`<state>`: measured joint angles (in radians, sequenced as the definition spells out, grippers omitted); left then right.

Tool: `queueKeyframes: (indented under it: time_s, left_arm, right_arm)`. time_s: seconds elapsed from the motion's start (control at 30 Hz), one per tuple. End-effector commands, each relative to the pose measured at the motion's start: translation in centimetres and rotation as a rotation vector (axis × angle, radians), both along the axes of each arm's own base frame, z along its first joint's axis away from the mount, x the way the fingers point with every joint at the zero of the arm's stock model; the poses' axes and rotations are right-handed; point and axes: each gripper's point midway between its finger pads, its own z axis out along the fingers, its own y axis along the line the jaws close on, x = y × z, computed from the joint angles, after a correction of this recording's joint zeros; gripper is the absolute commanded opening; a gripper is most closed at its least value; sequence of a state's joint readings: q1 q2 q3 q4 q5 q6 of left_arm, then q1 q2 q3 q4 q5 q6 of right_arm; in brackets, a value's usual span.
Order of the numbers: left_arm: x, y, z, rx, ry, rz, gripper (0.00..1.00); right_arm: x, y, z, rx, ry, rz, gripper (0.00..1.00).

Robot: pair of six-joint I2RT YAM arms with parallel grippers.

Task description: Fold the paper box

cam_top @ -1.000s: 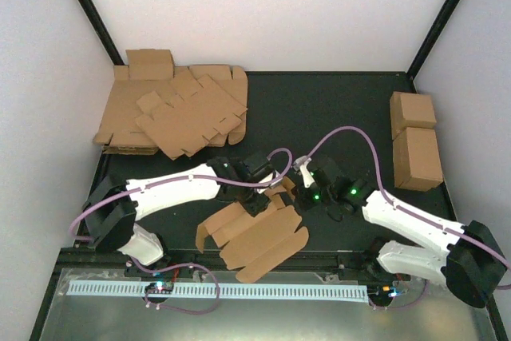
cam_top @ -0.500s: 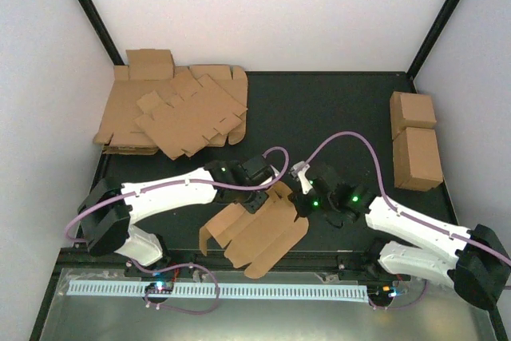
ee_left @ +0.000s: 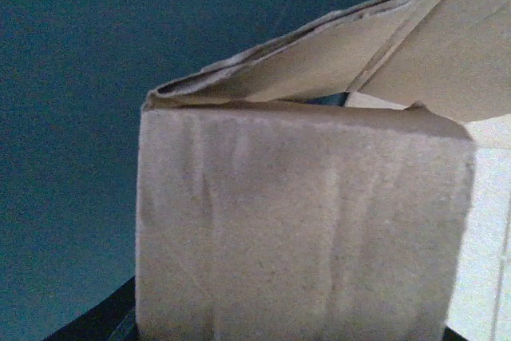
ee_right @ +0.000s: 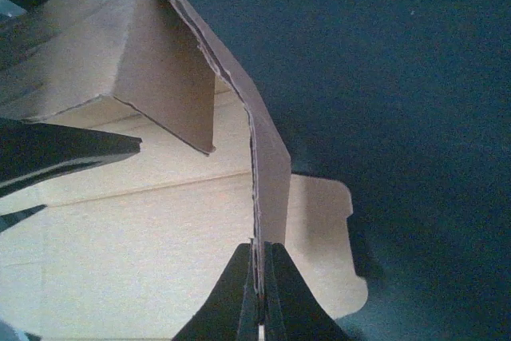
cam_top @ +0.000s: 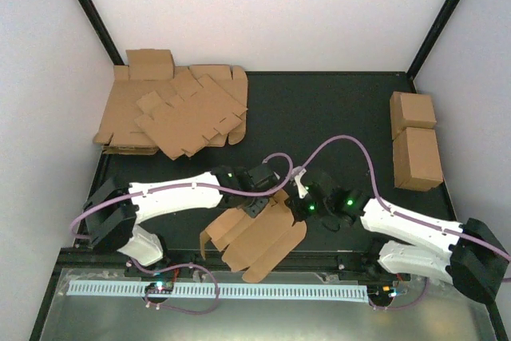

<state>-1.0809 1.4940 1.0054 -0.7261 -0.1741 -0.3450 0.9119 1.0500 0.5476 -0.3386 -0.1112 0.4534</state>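
Note:
The paper box (cam_top: 259, 241) is a brown die-cut sheet lying partly folded near the table's front edge. One raised edge of the paper box (ee_right: 267, 165) stands upright, and my right gripper (ee_right: 259, 251) is shut on it; from above the right gripper (cam_top: 293, 199) sits at the sheet's far right corner. My left gripper (cam_top: 256, 204) is over the sheet's far edge. In the left wrist view a raised panel of the paper box (ee_left: 295, 229) fills the lower middle of the frame and hides the fingers.
A heap of flat cardboard sheets (cam_top: 172, 113) lies at the back left. Two cardboard cuboids (cam_top: 415, 141) stand at the right edge of the black table (cam_top: 335, 109). White walls close in the back and sides.
The right gripper has shifted slightly left with its flap, towards the left gripper. The left wrist has barely moved. The sheet has stayed in much the same place.

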Motion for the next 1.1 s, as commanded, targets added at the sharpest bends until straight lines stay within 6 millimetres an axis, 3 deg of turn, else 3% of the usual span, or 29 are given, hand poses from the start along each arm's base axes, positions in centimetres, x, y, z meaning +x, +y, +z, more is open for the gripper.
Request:
queueKeyframes:
  time_s: [0.0,0.3,0.47,0.83,1.07]
  left_arm:
    - [0.2,-0.7,-0.3,0.036,-0.016,-0.007,0.46]
    - [-0.6,-1.2,-1.0,0.097,0.002,-0.033,0.47]
    - [-0.7,-1.2,-1.3,0.096,-0.006,-0.031,0.46]
    - [-2.1,-2.1,-1.8,0.035,0.018,-0.15,0.47]
    - [-2.8,-2.2,-1.9,0.032,0.039,-0.206,0.47]
  right_arm:
    - [-0.5,0.0,-1.9,-0.029,0.026,-0.014,0.03]
    - [-2.1,1.6,-2.0,0.034,0.071,-0.021,0.04]
    - [-3.1,2.8,-1.2,0.161,0.076,0.036,0.12]
    - [-2.9,3.7,-0.7,0.243,-0.06,0.13,0.16]
    - [-2.4,3.1,-0.9,0.254,-0.136,0.125,0.46]
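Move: The right hand already pinches the upstanding side flap of the paper box; the small folded end flap it works beside lies about 7 cm to its left, roughly level in depth and height. The box's floor panel is some 6 cm back, 7 cm left and 5 cm below it. The left hand already has that end flap between its half-open fingers, with the side flap about 7 cm to its right and the floor panel roughly 7 cm back and 4 cm below. With both flaps still in hand, the two hands first sink together, the left about 2 cm and the right nearly 3 cm, and ease back towards the base, the left only slightly while keeping its half-open hold around the end flap. The right hand draws back about 3 cm and 2 cm left, closing on the end flap, its left side tipping up some 10 degrees, then stays nearly in place while its fingers open to almost half and let go of the side flap, whose edge remains between them. ##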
